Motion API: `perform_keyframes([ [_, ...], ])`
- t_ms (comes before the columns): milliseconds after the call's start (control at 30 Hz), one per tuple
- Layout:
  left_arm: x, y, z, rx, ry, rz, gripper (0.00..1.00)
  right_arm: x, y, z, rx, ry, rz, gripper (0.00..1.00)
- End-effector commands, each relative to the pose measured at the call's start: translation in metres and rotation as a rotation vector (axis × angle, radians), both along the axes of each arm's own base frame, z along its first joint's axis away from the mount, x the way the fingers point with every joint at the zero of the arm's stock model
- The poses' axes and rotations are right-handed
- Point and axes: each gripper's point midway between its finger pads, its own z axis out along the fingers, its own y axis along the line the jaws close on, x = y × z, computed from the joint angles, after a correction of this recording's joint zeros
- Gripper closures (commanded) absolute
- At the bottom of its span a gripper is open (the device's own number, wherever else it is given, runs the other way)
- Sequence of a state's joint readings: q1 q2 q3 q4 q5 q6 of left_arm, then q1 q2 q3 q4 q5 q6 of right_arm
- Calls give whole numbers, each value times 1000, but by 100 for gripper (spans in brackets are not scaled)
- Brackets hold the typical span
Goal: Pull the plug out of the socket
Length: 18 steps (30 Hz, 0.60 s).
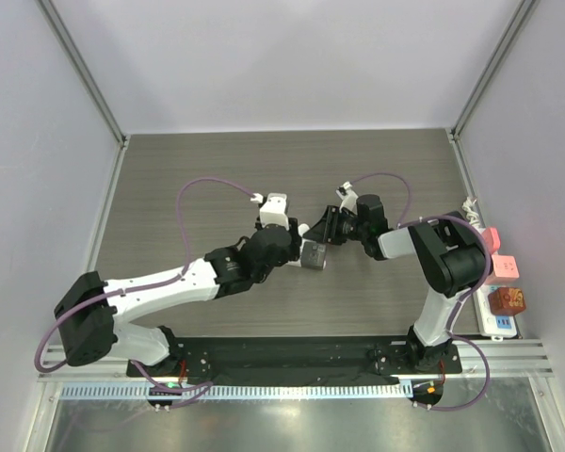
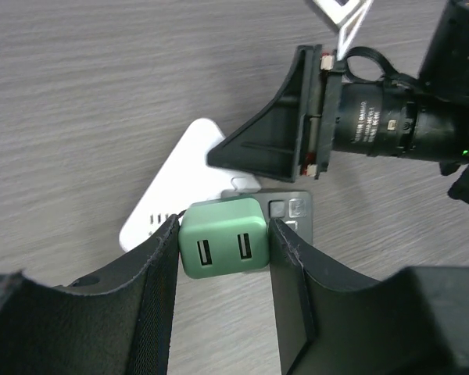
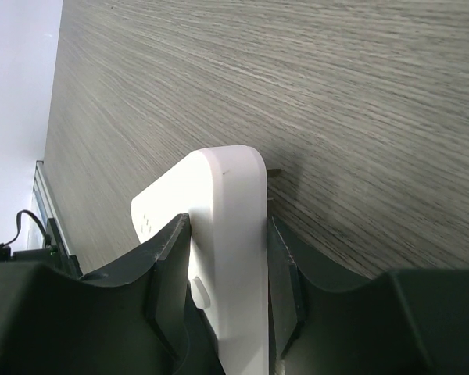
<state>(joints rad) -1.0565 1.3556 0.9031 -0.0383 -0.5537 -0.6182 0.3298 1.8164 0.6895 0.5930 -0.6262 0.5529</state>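
A green plug (image 2: 223, 246) with two USB slots is held above a white socket block (image 2: 176, 195) with a grey face. My left gripper (image 2: 223, 225) is shut on the plug, one finger against each side. My right gripper (image 3: 226, 225) is shut on the white socket (image 3: 227, 234), holding it on edge just above the wood table. In the top view both grippers meet at the table's middle, left gripper (image 1: 299, 247) and right gripper (image 1: 323, 226), with the socket (image 1: 313, 254) between them. The plug's prongs are hidden.
The right gripper's black fingers (image 2: 273, 133) are lower than the plug. A white power strip (image 1: 497, 320) with a pink adapter (image 1: 497, 266) and an orange one (image 1: 507, 301) lies beyond the table's right edge. Purple cables loop over both arms.
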Motion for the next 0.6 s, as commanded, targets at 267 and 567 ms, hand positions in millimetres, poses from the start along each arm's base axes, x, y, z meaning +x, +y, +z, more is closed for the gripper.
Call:
perform_keyframes([
  [267, -24, 87, -20, -36, 312, 211, 100, 0, -32, -31, -167, 8, -102, 99],
  [567, -63, 152, -30, -15, 528, 241, 100, -2, -25, -30, -129, 39, -77, 99],
])
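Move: The white socket, which the left hand's green plug is already clear of, lies about 3 cm ahead of that hand, 2 cm to its right and 14 cm below. The black adapter on the socket's near right end is some 6 cm right of the left hand, 1 cm ahead and 12 cm down. From the right hand, which grips the socket's edge, the socket's middle is about 5 cm back, 2 cm left and 1 cm lower. Leftward, gathering speed, the left hand carries the green plug about 14 cm away from the socket over bare table, sinking slightly and drawing back some 4 cm, mostly near the end. Its wrist tips down about 25 degrees and swings counter-clockwise about 15, fingers keeping their grip. The right hand stays put, still pinching the white socket's edge. ##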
